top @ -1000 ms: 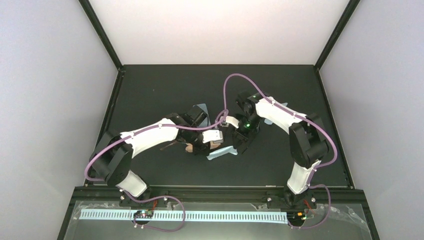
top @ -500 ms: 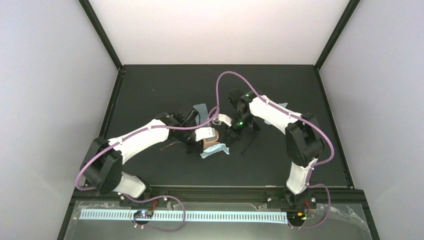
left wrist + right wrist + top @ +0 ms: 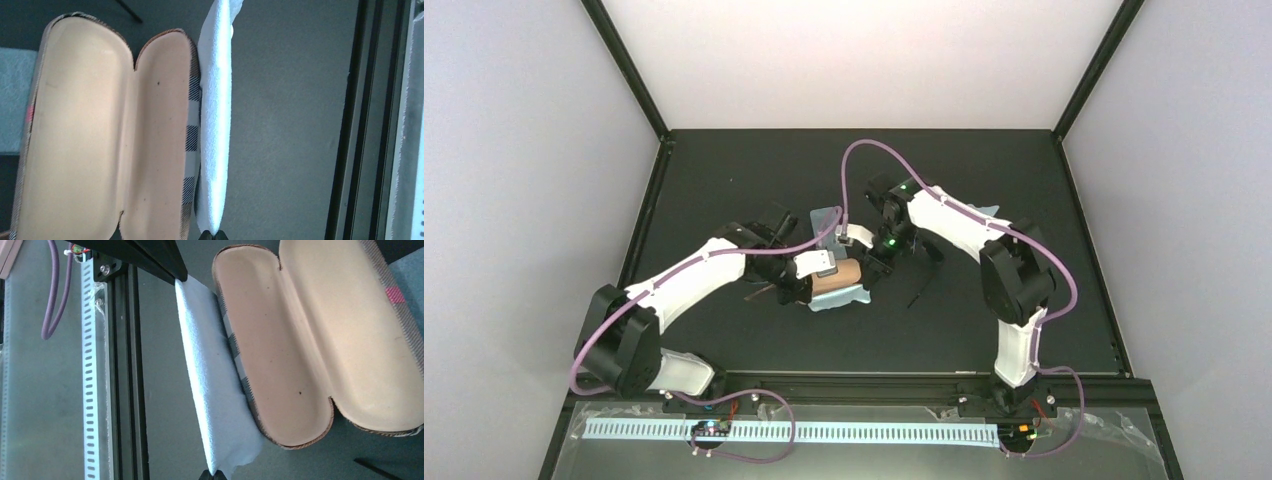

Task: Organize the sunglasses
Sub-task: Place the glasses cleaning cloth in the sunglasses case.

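A light blue cloth (image 3: 215,125) (image 3: 212,390) hangs stretched edge-on between my two grippers. My left gripper (image 3: 214,235) is shut on one end and my right gripper (image 3: 212,475) is shut on the other. The cloth runs along the near side of an open tan case (image 3: 100,135) (image 3: 320,340) with a bare cream lining. In the top view the cloth (image 3: 836,300) lies just in front of the case (image 3: 842,275). The black sunglasses (image 3: 921,285) lie right of the case. A reddish-brown pair (image 3: 759,293) peeks out from under my left arm.
A second light blue cloth (image 3: 825,217) lies behind the case, and another pale piece (image 3: 990,212) shows behind the right arm. The black frame rail (image 3: 127,365) and the slotted strip (image 3: 90,390) mark the table's near edge.
Both grippers have carried the cloth left and a little farther from the near edge, alongside the case. The black sunglasses now lie uncovered to the right.
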### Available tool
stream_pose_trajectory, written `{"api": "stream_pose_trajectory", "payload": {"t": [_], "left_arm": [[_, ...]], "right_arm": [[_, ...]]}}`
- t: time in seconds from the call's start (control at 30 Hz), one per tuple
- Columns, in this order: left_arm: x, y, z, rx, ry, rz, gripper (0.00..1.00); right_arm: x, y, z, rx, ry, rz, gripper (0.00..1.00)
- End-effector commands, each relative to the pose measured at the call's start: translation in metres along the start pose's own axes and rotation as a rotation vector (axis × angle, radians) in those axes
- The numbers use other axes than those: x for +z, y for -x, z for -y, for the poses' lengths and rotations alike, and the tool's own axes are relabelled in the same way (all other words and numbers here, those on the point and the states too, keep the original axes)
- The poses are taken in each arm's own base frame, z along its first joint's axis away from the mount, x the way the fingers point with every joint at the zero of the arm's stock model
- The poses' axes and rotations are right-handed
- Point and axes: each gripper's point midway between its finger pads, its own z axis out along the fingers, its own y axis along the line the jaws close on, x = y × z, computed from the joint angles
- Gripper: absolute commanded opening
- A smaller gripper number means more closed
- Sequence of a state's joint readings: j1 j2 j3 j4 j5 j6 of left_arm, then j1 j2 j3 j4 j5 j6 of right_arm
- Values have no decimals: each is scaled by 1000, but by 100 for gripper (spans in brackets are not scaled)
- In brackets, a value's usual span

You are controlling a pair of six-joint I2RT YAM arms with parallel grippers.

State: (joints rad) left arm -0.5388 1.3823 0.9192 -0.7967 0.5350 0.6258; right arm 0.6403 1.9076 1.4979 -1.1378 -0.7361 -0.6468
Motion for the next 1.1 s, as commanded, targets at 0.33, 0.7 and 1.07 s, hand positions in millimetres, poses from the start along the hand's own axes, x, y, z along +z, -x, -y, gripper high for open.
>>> {"api": "stream_pose_trajectory", "payload": {"t": [0.33, 0.7, 1.07], "left_arm": [[-14, -6, -32, -34, 38, -4, 1], [-12, -8, -57, -89, 69, -10, 1], [-4, -13, -69, -111, 63, -34, 1]], "right_arm": [[7, 19, 30, 26, -60, 3, 1], [9, 29, 49, 50, -115, 9, 1], [16, 26, 57, 64, -108, -18, 1]]}}
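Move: My two closed grippers hold the cleaning cloth by its ends, hanging just on my side of the open sunglasses case. The case's middle is about 6 cm ahead, 6 cm right and 7 cm below my left hand, and 4 cm ahead, 9 cm left and 8 cm below my right. The grey box lies some 11 cm beyond the case; the brown glasses are about 10 cm ahead and 10 cm left of my left hand. The sunglasses sit roughly 5 cm ahead and 9 cm right of my right hand. With both grippers still pinching the cloth, I carry its upper edge forward about 5 cm, over the case's near rim and above the near shell. Both hands shift 2 to 3 cm left on the way and sink 2 to 3 cm, the right dropping most at the end; the wrists turn only slightly. ##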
